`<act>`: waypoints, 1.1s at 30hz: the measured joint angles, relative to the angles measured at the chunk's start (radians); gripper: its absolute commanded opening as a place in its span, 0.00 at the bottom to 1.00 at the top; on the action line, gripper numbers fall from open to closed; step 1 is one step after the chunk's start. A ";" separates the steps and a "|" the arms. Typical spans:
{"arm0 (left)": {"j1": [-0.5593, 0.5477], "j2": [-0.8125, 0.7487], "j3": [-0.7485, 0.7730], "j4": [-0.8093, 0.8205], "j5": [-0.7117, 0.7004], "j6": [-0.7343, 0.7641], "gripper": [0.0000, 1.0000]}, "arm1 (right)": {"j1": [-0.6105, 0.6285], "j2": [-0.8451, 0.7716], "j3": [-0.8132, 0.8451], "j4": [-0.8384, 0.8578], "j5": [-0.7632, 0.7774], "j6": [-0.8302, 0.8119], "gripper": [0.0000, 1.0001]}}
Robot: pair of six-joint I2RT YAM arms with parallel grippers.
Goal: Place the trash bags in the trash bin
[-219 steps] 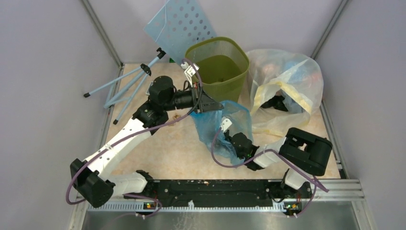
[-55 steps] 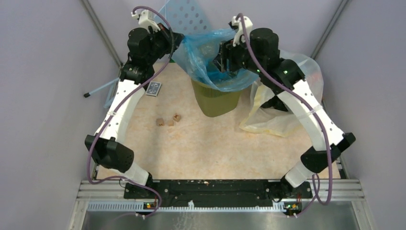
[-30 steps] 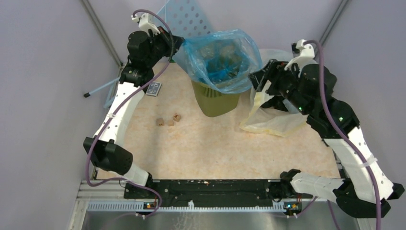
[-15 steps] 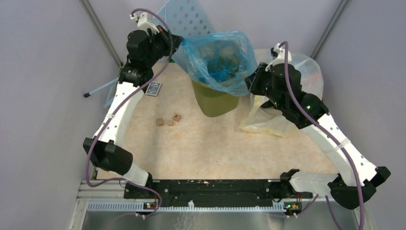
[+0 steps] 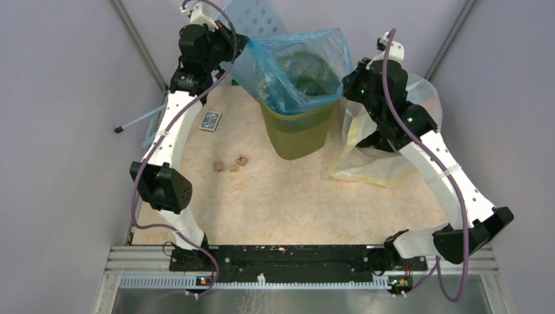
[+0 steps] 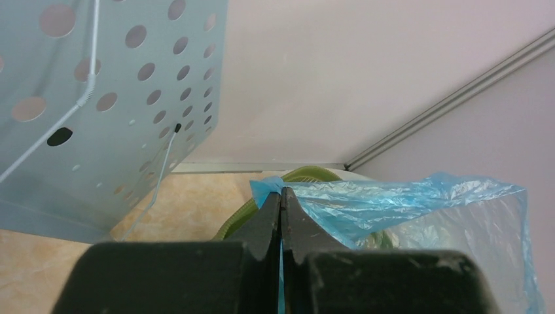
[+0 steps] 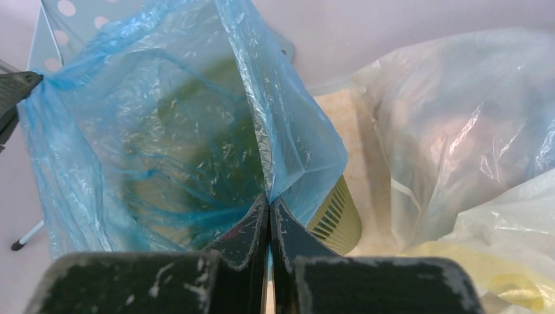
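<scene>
The light-blue trash bag [image 5: 288,65] hangs open over the olive-green trash bin [image 5: 298,134], its lower part down inside the bin. My left gripper [image 5: 237,49] is shut on the bag's left edge [image 6: 268,190], above the bin's rim [image 6: 307,174]. At the bag's right side, my right gripper [image 5: 345,84] is shut on a fold of its rim [image 7: 269,186]. Through the stretched film [image 7: 150,137] the bin's dark inside shows, and the bin's meshed side [image 7: 337,219] stands just right of the fingertips.
A large clear yellowish bag [image 5: 393,131] of colourful items lies right of the bin, under my right arm. A perforated light-blue panel [image 5: 255,23] leans at the back. A tripod [image 5: 141,121], a small card [image 5: 209,121] and three small blocks [image 5: 229,165] are on the left.
My right gripper moved up to the bag's right rim and closed on it. The bag's mouth is pulled wider over the bin. The left gripper kept its hold.
</scene>
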 measured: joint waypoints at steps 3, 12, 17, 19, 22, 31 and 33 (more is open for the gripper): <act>0.010 0.017 -0.002 -0.005 0.016 -0.004 0.00 | -0.004 0.010 0.012 0.006 -0.001 -0.008 0.00; 0.031 -0.080 -0.193 0.031 0.055 -0.001 0.00 | -0.005 -0.035 -0.085 0.008 -0.055 -0.013 0.00; 0.046 -0.177 -0.350 0.053 0.073 -0.001 0.00 | -0.005 -0.100 -0.172 -0.016 -0.113 -0.013 0.00; 0.048 -0.210 -0.391 0.060 0.076 -0.001 0.00 | -0.005 -0.121 -0.189 -0.022 -0.134 -0.012 0.00; 0.051 -0.263 -0.448 0.080 0.078 0.002 0.00 | -0.005 -0.151 -0.222 -0.020 -0.158 -0.010 0.00; 0.097 -0.291 -0.502 0.106 0.079 0.031 0.00 | -0.005 -0.161 -0.344 -0.011 -0.180 -0.010 0.00; 0.109 -0.291 -0.534 0.108 0.079 0.033 0.00 | -0.005 -0.146 -0.351 -0.010 -0.159 -0.013 0.00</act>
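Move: Both hands already pinch opposite sides of the blue trash bag above the trash bin. The bin's middle is about 15 cm right of the left hand, 2 cm back and 30 cm below; from the right hand it is some 13 cm left, 10 cm ahead and 26 cm below. The white bag is roughly 20 cm right of the right hand, 8 cm ahead. The card deck lies about 17 cm left of the left hand, level with it. Still pinching the bag, both hands sink about 10 cm beside the bin and back 5, left also leftward. ##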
